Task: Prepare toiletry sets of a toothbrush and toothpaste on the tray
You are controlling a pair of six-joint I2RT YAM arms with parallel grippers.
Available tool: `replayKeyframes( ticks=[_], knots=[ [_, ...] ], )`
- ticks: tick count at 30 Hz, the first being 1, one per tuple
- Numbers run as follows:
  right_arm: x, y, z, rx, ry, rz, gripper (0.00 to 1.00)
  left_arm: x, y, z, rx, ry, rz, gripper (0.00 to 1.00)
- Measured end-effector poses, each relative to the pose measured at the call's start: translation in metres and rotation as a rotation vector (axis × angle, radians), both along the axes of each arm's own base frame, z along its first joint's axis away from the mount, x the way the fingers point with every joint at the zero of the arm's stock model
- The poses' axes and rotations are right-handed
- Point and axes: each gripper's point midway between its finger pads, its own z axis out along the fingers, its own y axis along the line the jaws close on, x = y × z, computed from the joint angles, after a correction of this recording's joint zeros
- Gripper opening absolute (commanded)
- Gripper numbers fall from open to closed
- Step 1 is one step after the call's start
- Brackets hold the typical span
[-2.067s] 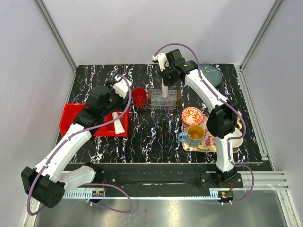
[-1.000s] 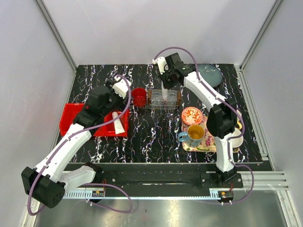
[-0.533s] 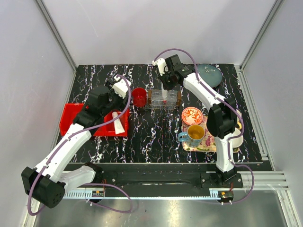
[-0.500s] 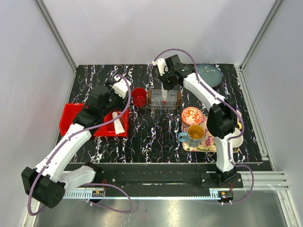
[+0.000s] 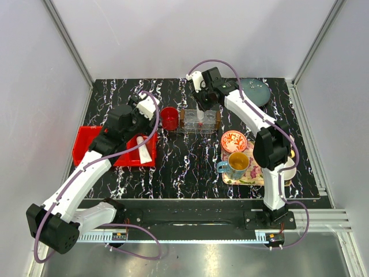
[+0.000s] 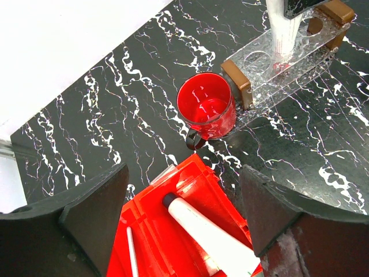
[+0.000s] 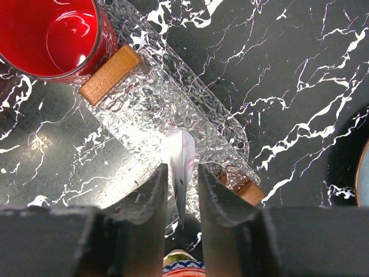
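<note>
A white toothpaste tube (image 7: 181, 151) stands upright on the clear tray (image 7: 144, 98), crimped end up, between the fingers of my right gripper (image 7: 182, 173). The jaws are slightly parted, with a thin gap on each side of the tube. From above, the right gripper (image 5: 203, 104) hangs over the tray (image 5: 190, 124). My left gripper (image 6: 183, 179) is open above the red bin (image 6: 167, 242). In that bin lie a second toothpaste tube (image 6: 213, 239) and the thin pale toothbrush (image 6: 131, 254). The left gripper (image 5: 141, 112) holds nothing.
A red cup (image 5: 169, 118) stands just left of the tray, near its brown end block (image 6: 237, 82). A floral tray (image 5: 253, 174) with a mug (image 5: 235, 163) and a bowl (image 5: 234, 141) sits front right. A teal plate (image 5: 256, 89) lies at the back right.
My right gripper came down with the tube onto the clear tray, and its jaws have just parted from the tube. The left arm has not moved.
</note>
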Motion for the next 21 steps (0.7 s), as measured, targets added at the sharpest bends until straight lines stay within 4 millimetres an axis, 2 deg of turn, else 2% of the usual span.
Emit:
replayKeyframes(
  ticks=[5,8,14,18,21],
  knots=[
    [-0.001,-0.001,0.008,0.009,-0.012,-0.003,0.47,0.0,0.0,0.0,0.0,0.0,0.001,0.81],
    [-0.002,-0.001,0.015,0.016,-0.022,-0.005,0.57,0.0,0.001,-0.002,0.003,0.003,0.003,0.81],
    [-0.002,-0.004,0.026,0.019,-0.044,-0.019,0.66,-0.002,0.009,-0.017,0.055,0.03,-0.006,0.82],
    [-0.004,-0.006,0.045,0.033,-0.074,-0.022,0.69,-0.007,0.02,-0.036,0.124,0.078,-0.032,0.83],
    [-0.007,-0.008,0.069,0.051,-0.113,-0.025,0.69,-0.008,0.037,-0.051,0.179,0.118,-0.033,0.83]
  ],
)
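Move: The right fingers, already partly open, straddle the upper end of the toothpaste standing in the clear rack, its middle some 5 cm below them. The red mug is about 13 cm left, level, 10 cm lower; the patterned bowl roughly 14 cm right and 10 cm back. From the open left hand, the toothbrush in the red box lies about 18 cm left, 22 cm lower, with the second toothpaste 4 cm left, just as low. Leaving the standing toothpaste between them, the right fingers spread to over half open and lift clear, straight up about 7 cm and gathering speed. After a short wait the left hand sinks some 5 cm and swings nearly 4 cm left over the red box towards the toothbrush, its left side rolling up about 10 degrees and its fingers dipping slightly, still wide open. ##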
